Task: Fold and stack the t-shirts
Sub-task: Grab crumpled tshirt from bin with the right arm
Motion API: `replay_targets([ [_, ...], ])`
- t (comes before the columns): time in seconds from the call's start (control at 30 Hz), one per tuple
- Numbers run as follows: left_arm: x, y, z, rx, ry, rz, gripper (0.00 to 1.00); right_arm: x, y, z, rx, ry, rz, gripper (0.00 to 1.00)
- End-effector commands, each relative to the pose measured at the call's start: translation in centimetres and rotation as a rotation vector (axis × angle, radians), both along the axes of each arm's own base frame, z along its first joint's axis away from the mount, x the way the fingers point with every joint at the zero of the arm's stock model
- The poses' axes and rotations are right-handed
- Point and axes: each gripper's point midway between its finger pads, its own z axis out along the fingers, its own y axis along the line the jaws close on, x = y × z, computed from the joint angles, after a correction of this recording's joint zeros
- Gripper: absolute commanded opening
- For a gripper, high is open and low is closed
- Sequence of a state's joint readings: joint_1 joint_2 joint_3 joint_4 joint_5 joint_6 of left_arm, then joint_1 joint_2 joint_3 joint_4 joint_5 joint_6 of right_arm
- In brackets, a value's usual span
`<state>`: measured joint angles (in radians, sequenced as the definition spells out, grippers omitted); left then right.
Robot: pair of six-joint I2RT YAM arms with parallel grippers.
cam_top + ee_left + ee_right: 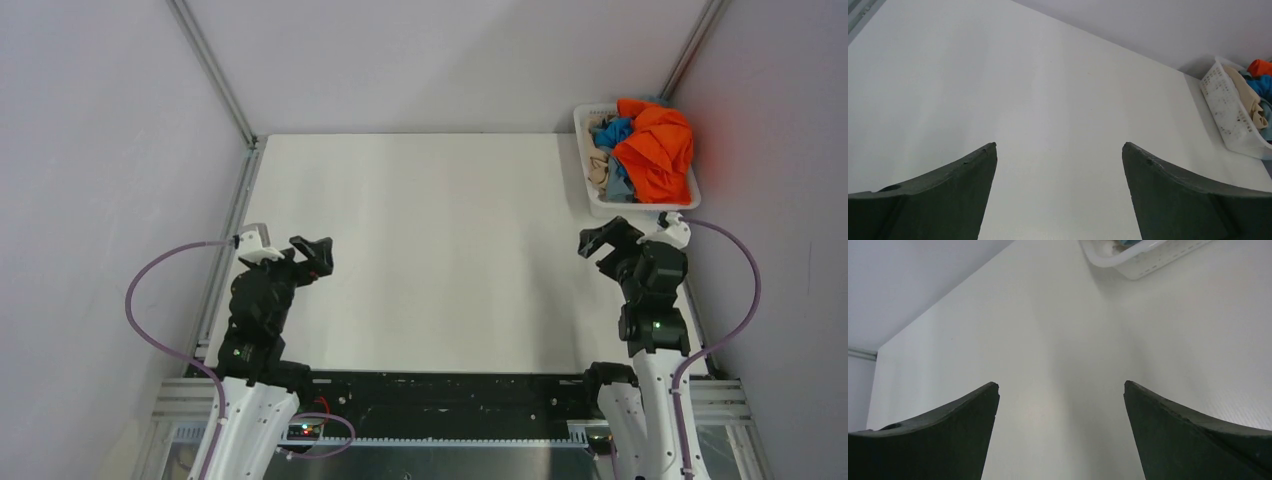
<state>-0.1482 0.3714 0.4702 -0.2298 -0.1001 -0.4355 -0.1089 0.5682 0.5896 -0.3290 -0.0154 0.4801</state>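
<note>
A bright orange t-shirt (656, 148) lies crumpled on top of a pile in the white basket (592, 195) at the back right. A bright blue shirt (612, 132) and a beige shirt (598, 168) lie beside it in the basket. The left wrist view shows the basket (1228, 115) with the orange (1259, 67), blue (1262, 85) and beige (1248, 97) cloth. My left gripper (312, 256) is open and empty above the table's left side. My right gripper (600, 240) is open and empty just in front of the basket.
The white table (430, 250) is walled on the left, back and right. The basket's corner (1143, 260) shows at the top of the right wrist view. Metal frame rails (215, 70) run along the walls. Purple cables (150, 300) loop beside each arm.
</note>
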Motion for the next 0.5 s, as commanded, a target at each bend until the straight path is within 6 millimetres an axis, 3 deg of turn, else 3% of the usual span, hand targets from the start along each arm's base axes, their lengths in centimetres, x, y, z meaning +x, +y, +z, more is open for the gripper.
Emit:
replay_targets([
  [0.0, 0.1, -0.7, 2.2, -0.003, -0.065, -0.045, 0.98, 1.2, 1.7, 4.5, -0.027, -0.129, 0.118, 1.00],
  [0.07, 0.0, -0.8, 2.1, -0.005, -0.066, -0.048, 0.98, 1.8, 1.7, 6.0, -0.074, -0.160, 0.146, 1.00],
  [0.17, -0.1, -0.6, 1.5, -0.005, -0.060, -0.041, 0.98, 4.0, -1.1, 7.9, -0.069, -0.136, 0.001, 1.00],
  [0.27, 0.0, -0.4, 1.3, -0.007, -0.054, -0.028, 0.98, 6.7, -3.5, 8.5, -0.079, -0.036, -0.059, 1.00],
  [0.47, 0.1, -0.1, 1.1, -0.010, -0.047, -0.007, 0.98, 12.3, -11.8, 9.2, -0.079, 0.057, -0.278, 1.00],
])
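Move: The crumpled orange t-shirt lies on top in the white bin, about 28 cm ahead of the right hand, 13 cm to its right and some 10 cm below. Beside it in the bin, the beige cloth is about 12 cm to the left of the orange one and 2 cm nearer, and the blue cloth 9 cm left of it and 4 cm farther out. From the left hand, the orange shirt is roughly 30 cm ahead, 70 cm right and 12 cm below. Towards the bin and its orange t-shirt, the empty right hand reaches forward and rises, about 10 cm each way, gathering speed. After a slight leftward start it swings right, ending some 6 cm over, its wrist turned a little clockwise. The fingers stay wide open, fairly level, and touch nothing. ##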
